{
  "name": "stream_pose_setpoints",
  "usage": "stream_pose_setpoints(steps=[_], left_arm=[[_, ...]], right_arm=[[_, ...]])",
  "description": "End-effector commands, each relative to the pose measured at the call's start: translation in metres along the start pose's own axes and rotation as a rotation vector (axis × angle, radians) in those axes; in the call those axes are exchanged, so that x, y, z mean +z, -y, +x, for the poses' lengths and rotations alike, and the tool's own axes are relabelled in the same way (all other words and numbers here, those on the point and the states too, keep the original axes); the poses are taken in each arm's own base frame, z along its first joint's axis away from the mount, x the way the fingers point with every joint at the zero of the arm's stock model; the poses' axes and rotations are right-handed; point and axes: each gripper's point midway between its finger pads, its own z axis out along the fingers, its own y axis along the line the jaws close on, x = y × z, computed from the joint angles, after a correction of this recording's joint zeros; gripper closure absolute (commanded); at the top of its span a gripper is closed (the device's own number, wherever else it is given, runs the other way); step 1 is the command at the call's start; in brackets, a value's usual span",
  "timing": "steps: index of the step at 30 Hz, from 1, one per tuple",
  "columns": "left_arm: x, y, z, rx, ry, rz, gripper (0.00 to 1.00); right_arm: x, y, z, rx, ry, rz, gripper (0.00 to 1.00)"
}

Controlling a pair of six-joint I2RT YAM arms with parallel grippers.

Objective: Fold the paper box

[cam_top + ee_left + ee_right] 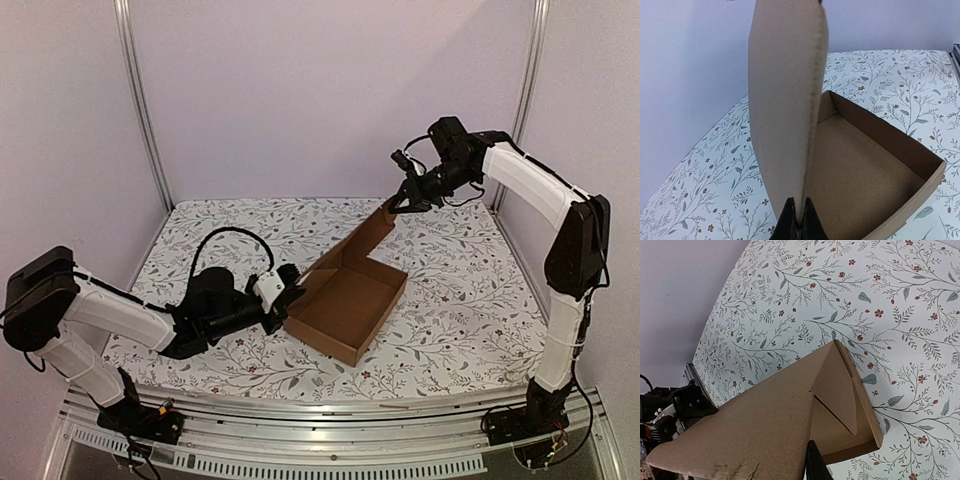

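The paper box (350,298), plain brown cardboard, sits open in the middle of the table with its lid flap (362,240) raised towards the back right. My left gripper (289,297) is at the box's near-left corner. In the left wrist view it (799,209) is shut on the lower edge of the upright flap (785,100), beside the box's inside (860,170). My right gripper (402,203) holds the flap's top corner. In the right wrist view one finger (816,466) shows under the flap (755,425); the other is hidden behind it.
A floral cloth (460,270) covers the table. Metal frame posts (145,110) stand at the back corners, with pale walls behind. A metal rail (300,415) runs along the near edge. The left arm's cable (225,235) loops above the cloth.
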Motion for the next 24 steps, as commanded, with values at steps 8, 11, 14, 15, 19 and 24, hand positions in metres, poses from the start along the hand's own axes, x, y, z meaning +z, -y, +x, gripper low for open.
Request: stream_pose_setpoints(steps=[8,11,14,15,19,24], left_arm=[[-0.008,0.016,-0.004,-0.015,0.004,0.098,1.00],[-0.014,0.013,-0.002,-0.036,-0.004,0.125,1.00],[-0.020,0.009,-0.003,-0.039,-0.001,0.132,1.00],[-0.021,0.009,-0.004,-0.035,0.003,0.137,1.00],[-0.022,0.011,-0.006,-0.049,-0.003,0.172,0.83],[-0.023,0.003,-0.009,-0.070,-0.021,0.140,0.53]], right_arm=[[-0.051,0.037,-0.015,0.274,0.106,-0.220,0.72],[-0.088,0.062,-0.007,0.319,0.141,-0.232,0.62],[-0.119,0.074,0.002,0.218,0.142,-0.141,0.59],[-0.123,0.078,0.006,0.163,0.127,-0.089,0.59],[-0.124,0.103,0.010,-0.112,0.113,0.100,0.58],[-0.113,0.110,0.010,-0.297,0.099,0.136,0.58]])
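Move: Pinched near its left end by the left hand and at its far end by the right, the raised box lid has its middle about 14 cm right, 8 cm ahead and 4 cm above the left hand; from the right hand that is 11 cm left, 7 cm back and 5 cm below. The box tray's middle lies some 12 cm left, 13 cm back and 18 cm below the right hand. The lid's side flap hangs 5 cm left, 4 cm back and 6 cm below the right hand. Opening its fingers, the right hand lets go of the lid's far end and sweeps off to the right, about 16 cm and slightly forward and up, rolling and then tipping back as it clears. The left hand keeps its pinch while rising about 2 cm, then draws back about as far and sinks slightly, opening to free the near edge, which remains between the spread fingers. ##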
